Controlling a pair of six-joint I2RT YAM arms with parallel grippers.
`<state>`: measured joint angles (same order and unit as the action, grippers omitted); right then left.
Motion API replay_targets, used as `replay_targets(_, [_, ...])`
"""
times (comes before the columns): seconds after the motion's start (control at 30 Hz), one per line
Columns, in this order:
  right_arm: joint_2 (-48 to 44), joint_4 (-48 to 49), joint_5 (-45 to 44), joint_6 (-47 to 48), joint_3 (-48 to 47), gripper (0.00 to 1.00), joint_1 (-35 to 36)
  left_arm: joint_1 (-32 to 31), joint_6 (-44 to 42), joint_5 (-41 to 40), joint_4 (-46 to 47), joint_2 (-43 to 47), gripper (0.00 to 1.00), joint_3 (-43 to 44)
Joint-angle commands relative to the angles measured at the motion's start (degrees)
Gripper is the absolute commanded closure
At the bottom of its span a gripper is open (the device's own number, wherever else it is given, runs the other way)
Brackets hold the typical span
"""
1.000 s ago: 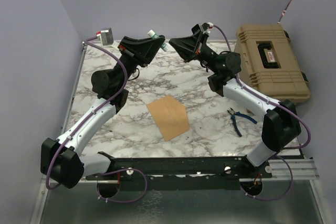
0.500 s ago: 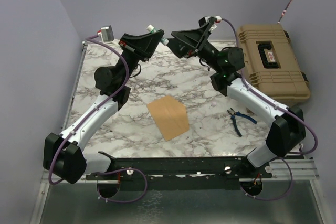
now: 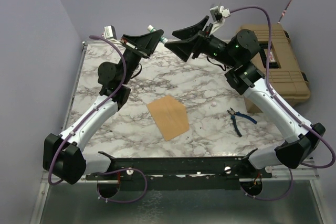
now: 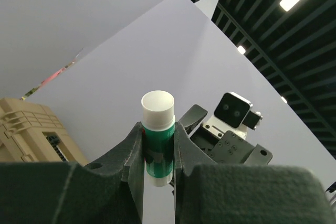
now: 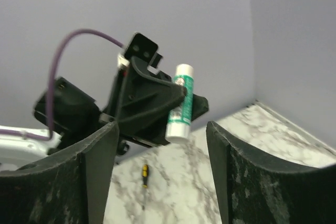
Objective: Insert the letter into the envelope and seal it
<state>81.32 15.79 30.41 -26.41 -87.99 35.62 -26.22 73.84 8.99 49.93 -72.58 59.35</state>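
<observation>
The orange-brown envelope (image 3: 168,117) lies flat in the middle of the marble table (image 3: 210,85). The letter is hidden from view. High over the back of the table, my left gripper (image 3: 156,34) (image 4: 158,127) is shut on a green and white glue stick (image 4: 157,142) (image 5: 180,103), gripped round its middle. My right gripper (image 3: 172,39) (image 5: 161,128) faces it from the right. Its jaws stand wide open, a short way off the stick, with nothing between them.
A tan tool case (image 3: 270,61) stands at the table's right back. Blue-handled pliers (image 3: 240,119) lie right of the envelope. A small yellow and black screwdriver (image 5: 144,173) lies on the left part of the marble. Lilac walls close in the back and sides.
My right gripper has opened and turned in place near the glue stick. The left arm lowered the stick slightly. The envelope has not moved.
</observation>
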Motion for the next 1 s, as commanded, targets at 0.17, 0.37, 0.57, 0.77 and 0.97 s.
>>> replay_targets(0.17, [0.4,-15.6,-8.3,31.7,-4.5,0.52,1.4,0.1,5.5,-1.6,-5.1,-0.7,1.00,1.8])
replay_targets(0.37, [1.1,-17.8,-7.7,36.7,-5.0,0.46,3.5,0.1,6.3,-1.6,-5.2,-1.4,1.00,1.7])
replay_targets(0.57, [2.6,-18.3,-10.7,38.4,-5.8,0.44,5.5,0.1,6.4,-1.4,-5.2,-1.6,1.00,1.7])
replay_targets(0.77, [3.6,-16.9,-14.7,39.3,-6.0,0.69,6.6,0.1,6.7,-2.0,-5.2,-1.1,1.00,0.7])
replay_targets(0.97, [2.8,-14.2,-13.9,36.4,-4.9,0.76,6.7,0.1,6.2,-1.8,-5.2,-1.1,1.00,0.5])
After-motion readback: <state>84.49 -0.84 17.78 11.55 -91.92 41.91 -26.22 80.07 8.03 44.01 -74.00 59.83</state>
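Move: Just past the right fingertips, about 2 cm farther out, 3 cm to the left and 3 cm lower, is the lower white end of the glue stick that the left hand already holds upright on a slant. From the left hand this end lies some 3 cm right and 3 cm below. On the table, roughly 50 cm beneath the right hand, the envelope is about 9 cm back and 1 cm left, the pliers 9 cm back and 29 cm right. Sinking about 5.5 cm while reaching some 3.5 cm forward and slightly left, the right hand brings its open fingers to the lower white end of the glue stick, dipping and rolling through roughly 35 degrees. The fingers half close, ease open slightly, then shut around that end. The left hand keeps its pinch, easing down and forward about 2 cm as it tips down a little. ##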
